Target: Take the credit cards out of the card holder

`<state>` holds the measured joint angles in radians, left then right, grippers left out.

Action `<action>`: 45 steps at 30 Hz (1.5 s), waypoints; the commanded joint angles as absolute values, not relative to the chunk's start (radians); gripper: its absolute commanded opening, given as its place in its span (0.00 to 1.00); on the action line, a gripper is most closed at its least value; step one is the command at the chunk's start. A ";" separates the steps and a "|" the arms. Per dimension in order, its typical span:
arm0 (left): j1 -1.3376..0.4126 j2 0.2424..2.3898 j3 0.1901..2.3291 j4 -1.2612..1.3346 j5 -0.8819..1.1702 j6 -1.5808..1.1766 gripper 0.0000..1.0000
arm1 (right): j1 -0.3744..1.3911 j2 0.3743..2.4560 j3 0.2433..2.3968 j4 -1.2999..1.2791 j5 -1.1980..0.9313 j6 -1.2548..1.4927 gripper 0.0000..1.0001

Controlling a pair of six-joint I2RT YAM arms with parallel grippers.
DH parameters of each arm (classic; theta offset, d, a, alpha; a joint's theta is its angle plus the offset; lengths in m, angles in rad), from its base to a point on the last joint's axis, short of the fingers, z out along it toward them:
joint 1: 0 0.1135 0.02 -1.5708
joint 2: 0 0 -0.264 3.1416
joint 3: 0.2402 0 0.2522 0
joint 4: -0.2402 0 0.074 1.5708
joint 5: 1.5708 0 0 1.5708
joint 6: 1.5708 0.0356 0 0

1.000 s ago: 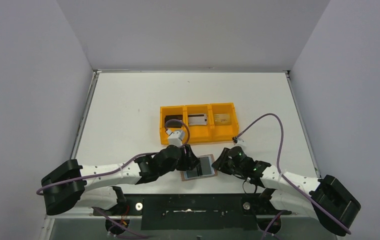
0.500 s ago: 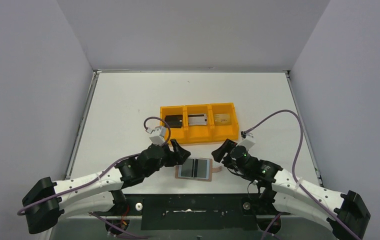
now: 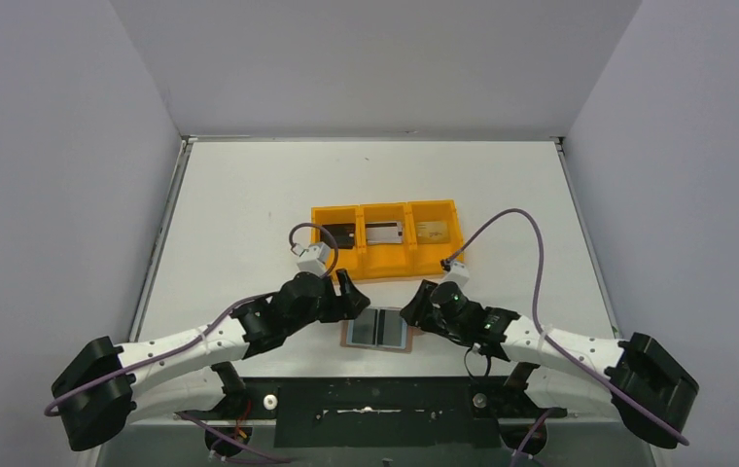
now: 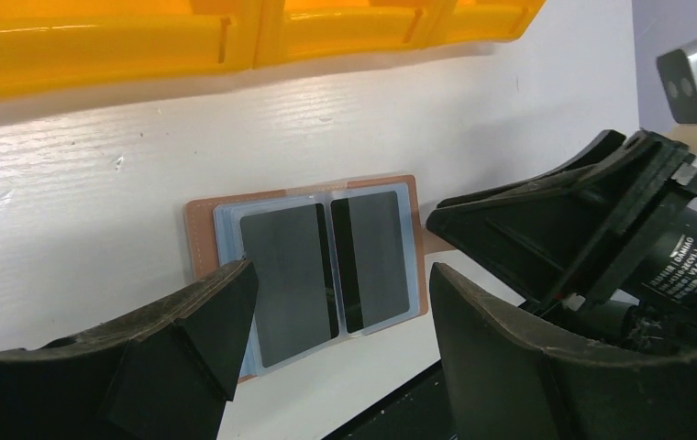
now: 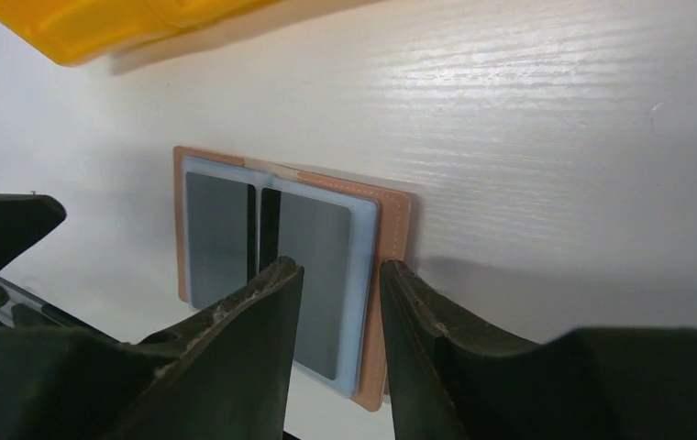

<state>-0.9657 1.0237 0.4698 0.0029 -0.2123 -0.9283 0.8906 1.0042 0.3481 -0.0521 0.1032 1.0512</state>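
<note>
The card holder [image 3: 377, 329] lies open and flat near the table's front edge, brown leather around two dark grey panels [image 4: 317, 266] [image 5: 262, 247]. My left gripper [image 3: 354, 300] [image 4: 340, 307] hovers open over its left half, with nothing between the fingers. My right gripper [image 3: 415, 313] [image 5: 340, 275] stands at the holder's right edge with its jaws a little apart, open, the blue and brown edge showing in the gap. The credit cards lie in the orange tray: black [image 3: 339, 234], silvery grey [image 3: 383, 233], gold-tan [image 3: 431, 231].
The orange three-compartment tray [image 3: 385, 267] [image 4: 235, 37] [image 5: 97, 32] stands just behind the holder and both grippers. The table's front edge and the black base rail [image 3: 375, 404] are right below the holder. Purple cables arc above both wrists.
Both grippers let go of the holder and drew back. The holder settled flat and square, slightly to the left. The right gripper has come back to its right edge with closing jaws.
</note>
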 commanded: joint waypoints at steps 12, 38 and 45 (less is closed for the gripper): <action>-0.954 1.144 0.551 0.105 -0.097 -0.895 0.68 | 0.894 1.255 0.375 -0.028 0.099 1.085 0.18; -0.965 1.530 0.603 0.260 0.041 -0.967 0.50 | 0.911 1.273 0.299 -0.010 0.143 1.118 0.04; -0.984 1.578 0.650 0.059 -0.053 -0.954 0.49 | 0.909 1.268 0.296 0.000 0.143 1.120 0.04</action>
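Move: The open card holder's right half lies about 8 cm to the left hand's right, 3 cm back towards the base and 9 cm below. From the right hand, the holder's middle is some 8 cm left, 3 cm back and 4 cm below. The yellow bin's middle is about 18 cm ahead of the left hand, 6 cm right and 8 cm below; from the right hand it is 18 cm ahead, 5 cm left. The card holder's right edge is met by the right hand, which sinks about 4 cm onto it while its fingers shut from half open, pinching at the clear sleeve's edge, then stays there. Meanwhile the left hand comes down some 7 cm and as far to the right, over the seam and right pocket, tipping its fingers about 15 degrees further down and partly closing them. ##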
